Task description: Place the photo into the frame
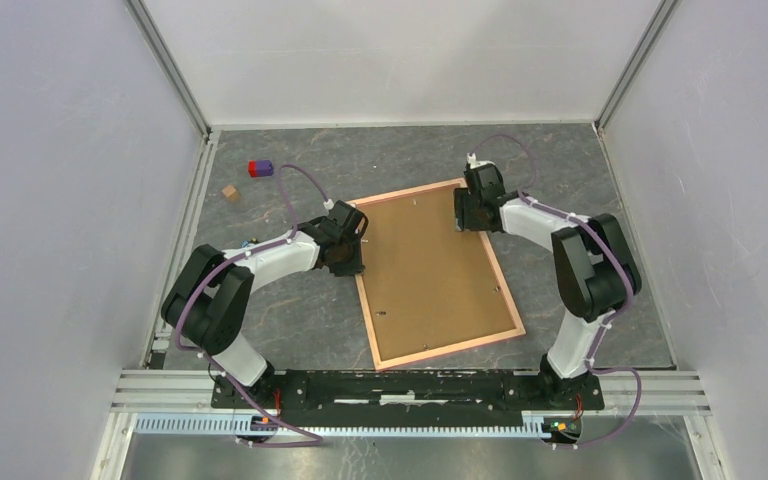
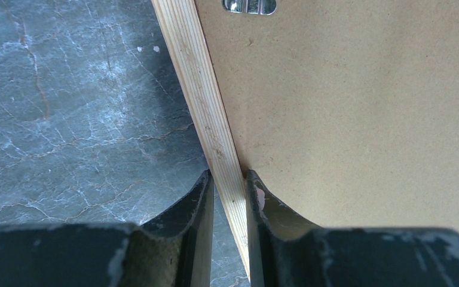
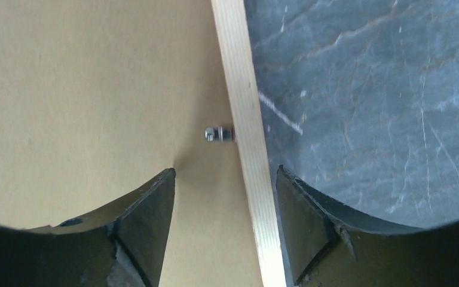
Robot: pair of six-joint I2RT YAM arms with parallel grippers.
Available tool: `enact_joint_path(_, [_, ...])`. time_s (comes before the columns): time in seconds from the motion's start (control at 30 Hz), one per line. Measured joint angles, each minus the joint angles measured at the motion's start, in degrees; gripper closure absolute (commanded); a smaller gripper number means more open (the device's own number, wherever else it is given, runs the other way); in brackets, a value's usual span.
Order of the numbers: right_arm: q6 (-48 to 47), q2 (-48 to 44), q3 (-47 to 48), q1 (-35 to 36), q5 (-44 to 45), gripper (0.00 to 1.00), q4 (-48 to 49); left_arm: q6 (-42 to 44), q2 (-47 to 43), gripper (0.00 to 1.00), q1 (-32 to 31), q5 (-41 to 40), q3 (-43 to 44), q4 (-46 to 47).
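Observation:
The frame (image 1: 450,348) lies flat on the dark marble table, back side up, with a brown backing board (image 1: 430,265) filling it. The photo is hidden. My left gripper (image 1: 356,246) is at the frame's left rail. In the left wrist view my left gripper (image 2: 228,179) is shut on that pale wooden rail (image 2: 206,101), one finger on each side. My right gripper (image 1: 465,212) hangs over the far right corner. In the right wrist view my right gripper (image 3: 225,173) stands open astride the right rail (image 3: 239,78), one finger over the board (image 3: 95,89), one over the table.
A small metal turn clip (image 3: 218,133) sits by the right rail, and a metal hanger (image 2: 250,6) is set in the board. A red and purple block (image 1: 260,168) and a small wooden cube (image 1: 230,192) lie at the far left. White walls enclose the table.

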Motion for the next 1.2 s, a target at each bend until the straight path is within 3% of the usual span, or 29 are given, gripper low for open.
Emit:
enact_joint_path(0.17, [-2.14, -7.34, -8.11, 0.22, -0.70, 0.35, -0.55, 0.00, 0.00, 0.95, 0.00, 0.02, 0.00, 0.00])
enact_joint_path(0.27, [-2.16, -11.58, -14.12, -0.20, -1.55, 0.40, 0.46, 0.00, -0.02, 0.81, -0.02, 0.02, -0.02, 0.02])
enact_joint_path(0.6, [-1.70, -21.53, -26.08, -1.60, -3.10, 0.71, 6.08, 0.20, -2.99, 0.40, -0.15, 0.33, -3.41, 2.14])
enact_joint_path(0.7, [-1.77, -22.75, -27.50, -2.58, -3.63, 0.87, 6.95, 0.22, -6.45, 0.24, -0.17, 0.72, -5.40, 2.43])
enact_joint_path(0.8, [-2.01, -23.41, -28.41, -4.52, -6.62, 1.00, 7.93, 0.04, -12.15, 0.17, -0.20, 2.93, -7.72, 3.34])
enact_joint_path(0.97, [-1.25, -23.67, -28.85, -8.09, -11.08, 1.00, 8.28, -0.04, -21.64, 0.14, -1.53, 6.60, -8.13, 3.58])
enact_joint_path(1.2, [6.91, -24.90, -32.30, -13.73, -18.49, 1.00, 13.07, -2.16, -26.82, 0.16, -2.84, 13.66, -8.26, 5.14])
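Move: My left fingers still grip the frame's left rail, about 1 cm below the hand point; that rail's near corner is some 22 cm back and 4 cm right, its far corner about 17 cm ahead and 2 cm left. For my open right hand, the right-rail spot to reach is about 9 cm back, 5 cm right and 2 cm down; a rail clip sits about 15 cm back and 6 cm right, the far-right corner about 12 cm ahead and 2 cm left. I draw my right hand back about 10 cm and some 5 cm right, low along the right rail, and bring its open fingers nearly shut over that rail, then roll the wrist about 20 degrees, its left side rising. Meanwhile my left fingers open wide and let go of the left rail; that hand backs off slightly, then climbs about 11 cm, drifting back and right as its fingers swing out to the right. ##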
